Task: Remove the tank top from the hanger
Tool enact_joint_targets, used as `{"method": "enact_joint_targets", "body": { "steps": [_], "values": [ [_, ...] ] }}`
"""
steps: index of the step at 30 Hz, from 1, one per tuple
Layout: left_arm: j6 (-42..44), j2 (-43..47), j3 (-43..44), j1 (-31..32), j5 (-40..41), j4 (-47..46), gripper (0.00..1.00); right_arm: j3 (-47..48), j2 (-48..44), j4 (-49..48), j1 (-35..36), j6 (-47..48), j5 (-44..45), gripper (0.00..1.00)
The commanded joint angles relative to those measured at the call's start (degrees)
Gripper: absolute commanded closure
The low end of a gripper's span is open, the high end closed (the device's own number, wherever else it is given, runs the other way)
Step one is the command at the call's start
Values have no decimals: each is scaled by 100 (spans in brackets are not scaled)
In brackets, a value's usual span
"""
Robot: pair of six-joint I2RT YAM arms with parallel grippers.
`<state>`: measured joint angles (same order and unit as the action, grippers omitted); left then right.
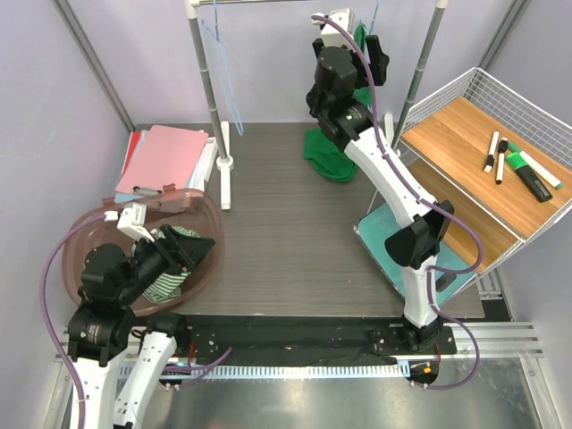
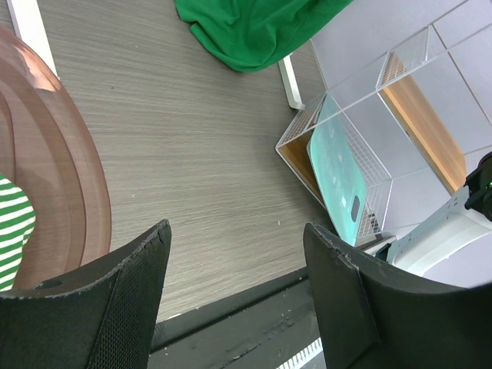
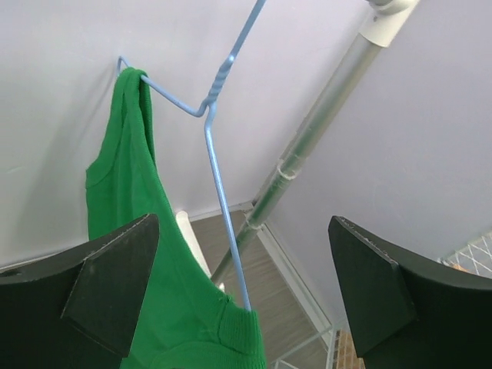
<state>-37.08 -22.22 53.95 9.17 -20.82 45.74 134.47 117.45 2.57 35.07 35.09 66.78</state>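
Note:
The green tank top [image 3: 138, 269] hangs by its straps on a blue wire hanger [image 3: 219, 177], one strap over the hanger's left corner, the other at the lower end of the wire. Its hem is pooled on the table [image 1: 326, 156], and the left wrist view shows that heap of the tank top [image 2: 246, 27] too. My right gripper [image 3: 242, 231] is open, raised by the rack, with the hanger wire and strap between its spread fingers, touching neither. My left gripper [image 2: 238, 234] is open and empty, hovering over the bowl's rim [image 1: 192, 250].
A brown translucent bowl [image 1: 210, 268] at the near left holds a green-striped garment [image 1: 165, 286]. Pink folders [image 1: 165, 156] lie behind it. A bare blue hanger [image 1: 219, 54] hangs on the rack beside its left pole [image 1: 210, 89]. A wire shelf [image 1: 465, 134] with markers and a teal board [image 1: 393, 241] stand right.

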Motion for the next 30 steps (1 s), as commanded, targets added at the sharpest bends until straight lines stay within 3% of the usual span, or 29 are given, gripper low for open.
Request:
{"method": "enact_joint_targets", "body": {
  "steps": [1, 7, 15, 22, 30],
  "values": [
    [43, 33, 72, 24, -150, -162, 30, 404, -108, 647, -263, -1088, -797, 5],
    [43, 16, 80, 24, -168, -118, 30, 483, -196, 1500, -650, -2092, -1905, 8],
    [69, 42, 80, 24, -151, -30, 30, 483, -47, 1598, -852, -2252, -2099, 13],
    [96, 51, 36, 15, -150, -21, 30, 474, -3, 1642, -967, -2489, -2354, 32],
    [122, 68, 1, 23, -186, -3, 30, 422, 24, 1765, -1107, -2718, -2530, 37]
  ]
}}
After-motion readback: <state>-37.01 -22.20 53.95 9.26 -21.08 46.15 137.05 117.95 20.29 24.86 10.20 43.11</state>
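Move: Ahead of the open right hand, roughly 7 cm out and 3 cm to its right at about its own height, hangs the blue hanger carrying the green tank top. The tank top's middle is some 8 cm ahead, 3 cm left and 18 cm lower; the rack's right post stands about 9 cm ahead and 8 cm to the right. From the left hand that hanger is about 40 cm ahead, 35 cm right and 15 cm higher. Closing in on the green tank top's hanger, the right hand reaches forward about 6 cm, quickly at first and then easing, and sinks some 3 to 4 cm with a little drift right. Meanwhile it turns counter-clockwise about 15 degrees and rolls its left side up, and the fingers narrow from wide open to about two-thirds, bracketing the hanger wire in view; no grip is seen yet. ##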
